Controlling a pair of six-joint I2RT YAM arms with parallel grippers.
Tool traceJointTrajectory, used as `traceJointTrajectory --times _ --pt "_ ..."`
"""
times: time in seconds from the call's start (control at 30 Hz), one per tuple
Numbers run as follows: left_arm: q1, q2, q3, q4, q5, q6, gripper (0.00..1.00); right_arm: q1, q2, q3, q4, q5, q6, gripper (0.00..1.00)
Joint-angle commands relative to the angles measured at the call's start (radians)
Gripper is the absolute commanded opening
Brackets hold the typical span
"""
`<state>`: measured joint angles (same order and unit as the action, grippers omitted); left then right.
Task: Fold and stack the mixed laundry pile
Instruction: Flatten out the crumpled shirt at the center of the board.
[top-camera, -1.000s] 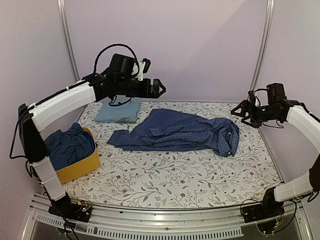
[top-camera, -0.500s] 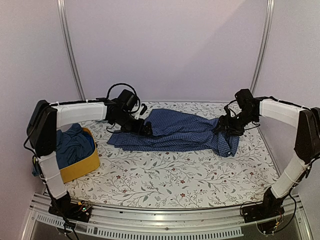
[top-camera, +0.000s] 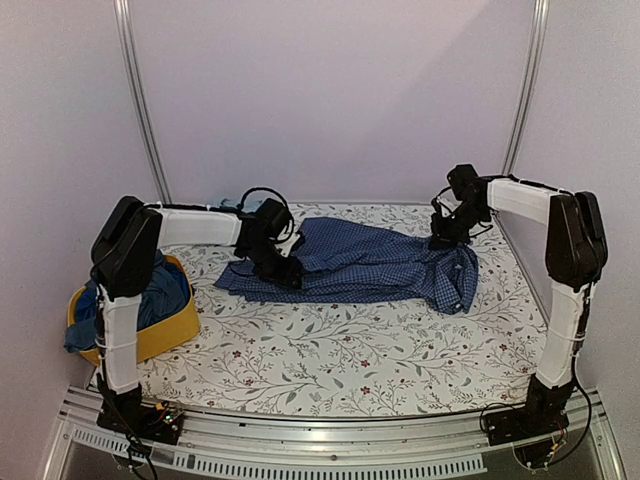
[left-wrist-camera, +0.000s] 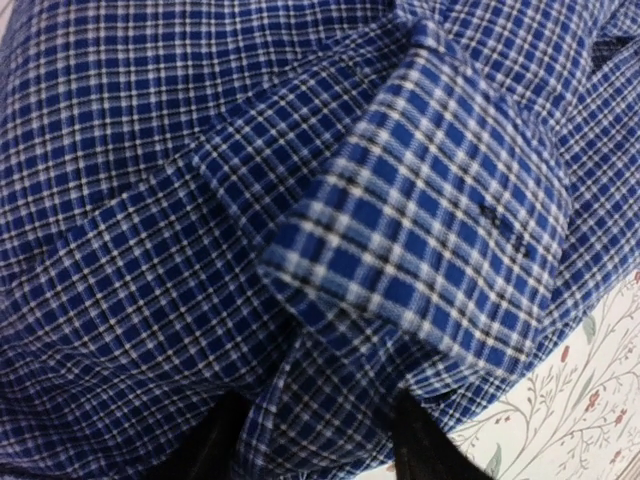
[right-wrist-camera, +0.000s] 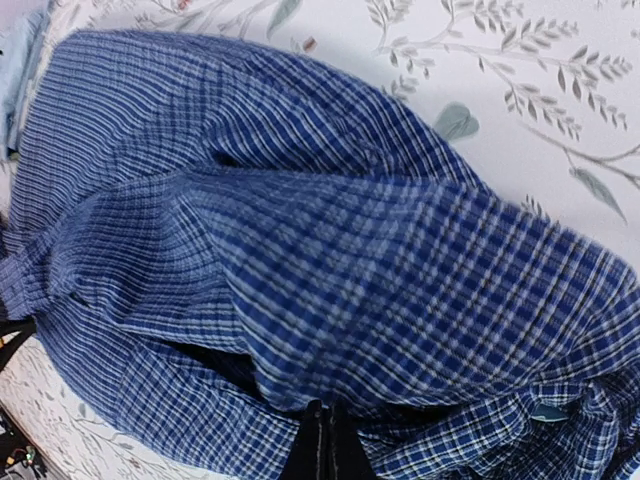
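The navy-and-white checked shirt (top-camera: 370, 265) lies crumpled across the far half of the table. My left gripper (top-camera: 290, 275) is pressed down on its left part. In the left wrist view the two dark fingers (left-wrist-camera: 420, 445) stand apart with a fold of checked cloth (left-wrist-camera: 300, 200) between them. My right gripper (top-camera: 440, 238) is at the shirt's far right edge. Its jaws are together (right-wrist-camera: 325, 430), and checked cloth (right-wrist-camera: 300, 230) is pinched and tented at the tips. A sliver of the light blue T-shirt (right-wrist-camera: 18, 70) shows beyond the shirt.
A yellow fabric basket (top-camera: 165, 335) at the left holds dark blue clothes (top-camera: 160, 290). The floral table cover (top-camera: 350, 360) spreads in front of the shirt. Metal uprights (top-camera: 140, 100) and pale walls close in the back and sides.
Both arms came down from above onto the checked shirt, the left one moving from over the T-shirt. The right jaws have shut on the cloth and the left jaws have narrowed.
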<state>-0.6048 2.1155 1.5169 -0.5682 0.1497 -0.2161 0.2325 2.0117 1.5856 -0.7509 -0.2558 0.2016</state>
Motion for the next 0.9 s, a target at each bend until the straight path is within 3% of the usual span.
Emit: traceJointTrajectory --times 0.0,0.03,0.1,0.2,0.3,0.43,0.47,0.53,0.63,0.73,0.87 --pt "0.047 -0.051 -0.029 -0.008 0.046 0.022 0.3 -0.004 -0.027 0.158 -0.046 -0.071 -0.037 0.0" --pt "0.049 -0.089 -0.056 0.002 0.046 0.024 0.15 -0.005 -0.045 0.173 -0.051 -0.089 -0.037 0.0" --pt "0.048 -0.198 -0.116 0.023 0.043 0.026 0.0 -0.005 -0.113 0.157 -0.036 -0.14 -0.03 0.0" --pt "0.035 -0.349 -0.224 0.071 0.075 0.03 0.0 -0.005 -0.256 0.041 -0.028 -0.196 0.001 0.0" --pt "-0.006 -0.484 -0.34 0.089 0.09 0.043 0.0 -0.005 -0.436 -0.176 0.003 -0.226 0.059 0.0" --pt "-0.168 -0.629 -0.451 0.042 0.135 0.136 0.0 -0.021 -0.61 -0.391 0.006 -0.206 0.112 0.03" --pt "-0.25 -0.656 -0.473 0.026 0.12 0.153 0.0 -0.028 -0.632 -0.425 0.01 -0.209 0.118 0.19" --pt "-0.35 -0.682 -0.502 -0.025 0.098 0.168 0.0 -0.034 -0.643 -0.463 0.021 -0.221 0.123 0.39" --pt "-0.488 -0.675 -0.531 -0.097 0.014 0.181 0.0 -0.035 -0.615 -0.474 0.051 -0.207 0.118 0.58" --pt "-0.594 -0.622 -0.547 -0.138 -0.11 0.197 0.0 -0.035 -0.534 -0.43 0.063 -0.168 0.1 0.64" --pt "-0.617 -0.549 -0.53 -0.13 -0.187 0.194 0.01 -0.036 -0.364 -0.306 0.064 -0.151 0.086 0.67"
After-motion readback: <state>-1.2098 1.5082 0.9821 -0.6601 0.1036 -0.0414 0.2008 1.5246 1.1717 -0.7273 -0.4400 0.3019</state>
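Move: Right at the left fingertips is a fold of the crumpled shirt's near-left part. From that hand, the board's near edge is about 33 cm straight back, the yellow bin some 34 cm left and 8 cm back, and the folded light-blue shirt roughly 12 cm left and 17 cm ahead. The right hand is at another fold of the same shirt, the bunched right end lying about 6 cm back, 3 cm right and 5 cm below. Pinching the fold shut, the left hand lifts it about 10 cm and drags it some 28 cm back towards the board's near edge, turning about 45 degrees clockwise and sinking again late on. Still shut on its fold, the right hand rises about 12 cm while swinging slightly forward, then back, opens around two-thirds and sinks, ending about 10 cm behind and 6 cm above its start, over the bunched end. ##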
